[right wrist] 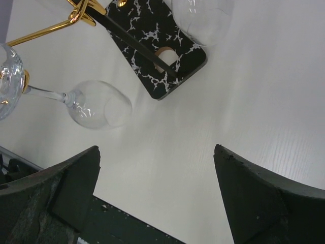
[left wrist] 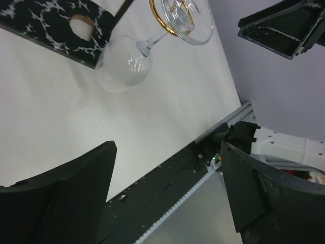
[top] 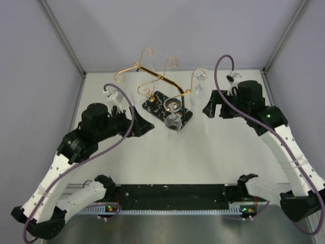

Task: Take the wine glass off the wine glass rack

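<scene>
The wine glass rack (top: 158, 77) is a gold wire stand on a black marbled base (top: 157, 104) at the table's middle back. One wine glass (top: 173, 118) hangs upside down over the base's near end, and a second glass (top: 199, 81) hangs from the right arm. My left gripper (top: 146, 125) is open and empty, just left of the base. In the left wrist view that glass (left wrist: 124, 68) hangs well ahead of my gripper (left wrist: 167, 147). My right gripper (top: 207, 109) is open and empty, right of the rack. The right wrist view has a glass (right wrist: 99, 104) ahead and left of my gripper (right wrist: 156, 149).
Grey walls close the table on the left, back and right. A black bar (top: 172, 192) runs along the near edge between the arm bases. The rack's curled gold arms (top: 147, 51) reach up and back. The other arm's gripper (left wrist: 284, 28) shows at the left wrist view's upper right.
</scene>
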Tool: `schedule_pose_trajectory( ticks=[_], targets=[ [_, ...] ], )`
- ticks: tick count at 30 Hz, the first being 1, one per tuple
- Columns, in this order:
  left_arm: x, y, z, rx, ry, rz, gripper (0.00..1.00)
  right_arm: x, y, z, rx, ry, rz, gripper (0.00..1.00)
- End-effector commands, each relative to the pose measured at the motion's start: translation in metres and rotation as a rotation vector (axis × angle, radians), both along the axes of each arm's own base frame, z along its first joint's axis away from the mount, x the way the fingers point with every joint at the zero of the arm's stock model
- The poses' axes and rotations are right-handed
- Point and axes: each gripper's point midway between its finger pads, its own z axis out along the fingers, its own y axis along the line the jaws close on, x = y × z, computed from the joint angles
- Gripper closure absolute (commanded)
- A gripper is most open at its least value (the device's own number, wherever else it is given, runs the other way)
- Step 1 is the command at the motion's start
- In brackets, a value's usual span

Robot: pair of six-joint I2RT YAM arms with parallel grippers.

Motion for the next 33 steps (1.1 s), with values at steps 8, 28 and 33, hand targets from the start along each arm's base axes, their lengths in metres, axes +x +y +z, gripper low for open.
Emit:
schedule_pose_trajectory(
  ticks=[8, 28, 33],
  targets=[
    [0.006, -0.042, 0.039, -0.42, 0.103, -0.021, 0.35, -0.011, 0.005, 0.02, 0.086, -0.084, 0.029, 0.08],
    [0.066, -0.08, 0.046, -0.48, 0.19, 0.028, 0.65, -0.026, -0.001, 0.026, 0.093, -0.134, 0.042, 0.09],
    [0.07, -0.081, 0.037, -0.468, 0.207, 0.038, 0.65, -0.026, 0.0, 0.027, 0.096, -0.134, 0.044, 0.09]
  ],
)
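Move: The foot of the near wine glass, hanging bowl-down, lies some 8 cm ahead and 11 cm to the right of my left hand, about level with it. An empty gold hook is roughly 13 cm straight ahead of this hand. The far wine glass's foot hangs about 14 cm beyond the near foot and 13 cm to its right. From my right hand, the near foot is about 2 cm ahead, 16 cm left and a little above. After easing back a centimetre, I sweep my left hand about 8 cm right and 7 cm forward to the near glass's foot, rolling it some 25 degrees, left side down, and narrowing the wide-open fingers to about a third. I stop just short, rising slightly, with no contact visible. My right hand backs off and lifts a couple of centimetres, staying open. ##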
